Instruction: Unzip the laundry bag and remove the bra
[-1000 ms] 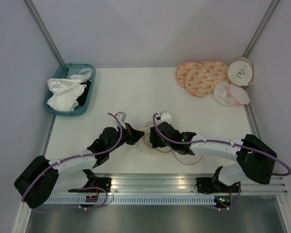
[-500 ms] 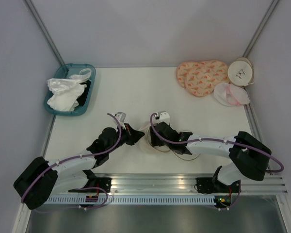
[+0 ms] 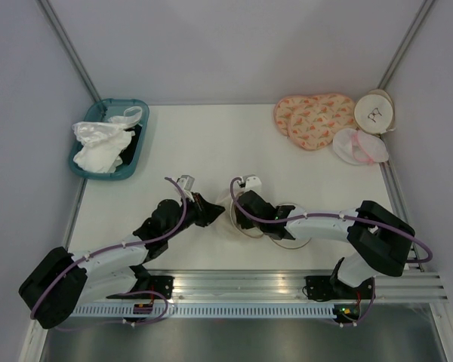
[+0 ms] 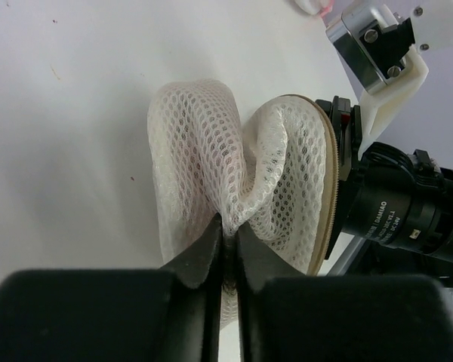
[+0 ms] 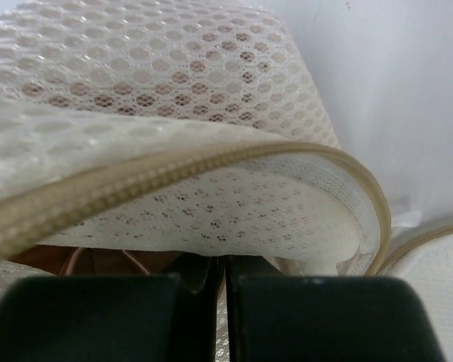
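The laundry bag [image 3: 228,224], cream mesh with a tan zipper rim, lies between my two grippers at the near middle of the table. My left gripper [image 3: 211,210] is shut on a pinched fold of its mesh [image 4: 204,151], fingertips [image 4: 211,237] tight together. My right gripper [image 3: 235,214] is at the bag's zipper rim [image 4: 331,181], shut, its tips under the lifted mesh flap [image 5: 158,60] and closed on thin pale bag material. The zipper band [image 5: 136,185] runs across above the right gripper [image 5: 223,264]. Pinkish-brown fabric with a thin strap, the bra [image 5: 68,260], shows inside the opening.
A teal basket [image 3: 140,151] with white cloths [image 3: 98,143] stands at the back left. At the back right lie a peach patterned pad [image 3: 313,117], a round cream disc with a bra drawing [image 3: 374,111] and a white-and-pink pouch [image 3: 360,145]. A metal rail runs along the near edge.
My right gripper has moved left along the bag toward my left gripper, and its arm has stretched out flatter. The left gripper has kept its hold on the mesh.
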Robot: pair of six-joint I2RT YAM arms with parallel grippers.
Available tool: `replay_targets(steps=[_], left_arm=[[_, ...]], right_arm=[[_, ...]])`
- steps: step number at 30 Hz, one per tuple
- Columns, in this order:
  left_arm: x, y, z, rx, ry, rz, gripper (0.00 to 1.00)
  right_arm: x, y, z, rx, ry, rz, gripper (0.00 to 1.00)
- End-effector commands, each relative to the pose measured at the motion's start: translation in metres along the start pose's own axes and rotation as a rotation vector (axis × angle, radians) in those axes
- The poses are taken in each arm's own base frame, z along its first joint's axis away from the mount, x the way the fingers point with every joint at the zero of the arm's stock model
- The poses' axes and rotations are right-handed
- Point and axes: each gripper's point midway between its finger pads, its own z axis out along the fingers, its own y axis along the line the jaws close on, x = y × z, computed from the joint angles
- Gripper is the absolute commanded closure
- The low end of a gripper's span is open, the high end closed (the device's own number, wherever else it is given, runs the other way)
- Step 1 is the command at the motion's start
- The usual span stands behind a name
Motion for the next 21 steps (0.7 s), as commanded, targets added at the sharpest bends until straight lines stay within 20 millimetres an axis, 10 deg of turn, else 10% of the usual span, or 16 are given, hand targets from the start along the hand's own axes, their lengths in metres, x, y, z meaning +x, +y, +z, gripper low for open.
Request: replay_targets(steps=[1,5,8,21], left_arm=[[-0.008,-0.011,-0.002,0.045,-0.03,-0.03,0.76],[-0.01,0.0,-0.006,-0.013,-0.049,-0.041,0.19],[-0.011,0.008,-0.008,-0.056,-0.068,-0.047,0.02],[-0.004,0.027,-0.005,-0.142,-0.059,-0.076,0.0]], right_arm=[[-0.014,0.003,-0.004,-0.006,-0.04,0.009,1.0],[-0.02,0.002,-0.02,-0.031,-0.057,0.014,0.99],[-0.027,0.004,-0.037,-0.072,-0.084,0.015,1.0],[-0.065,0.043,-0.115,-0.397,-0.214,0.047,1.0]])
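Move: The bra lies inside the mesh laundry bag, right at the right hand's shut fingertips, which already have its strap, so its middle is only about 1 cm below them. The bag's unzipped flap spreads some 16 cm to that hand's right and 3 cm nearer the base. The left hand still pinches the bag's raised mesh; the bra is about 6 cm to its right, 4 cm back and 8 cm below. The bra's strap, kept pinched in the right fingers, is pulled up out of the bag's mouth about 10 cm and drawn back some 3 cm, the hand rolling about 20 degrees so that its fingers point more level and leftward. The left fingers spring wide open, let go of the mesh and ease about 2 cm left, ending slightly lower beside the zipper edge. ##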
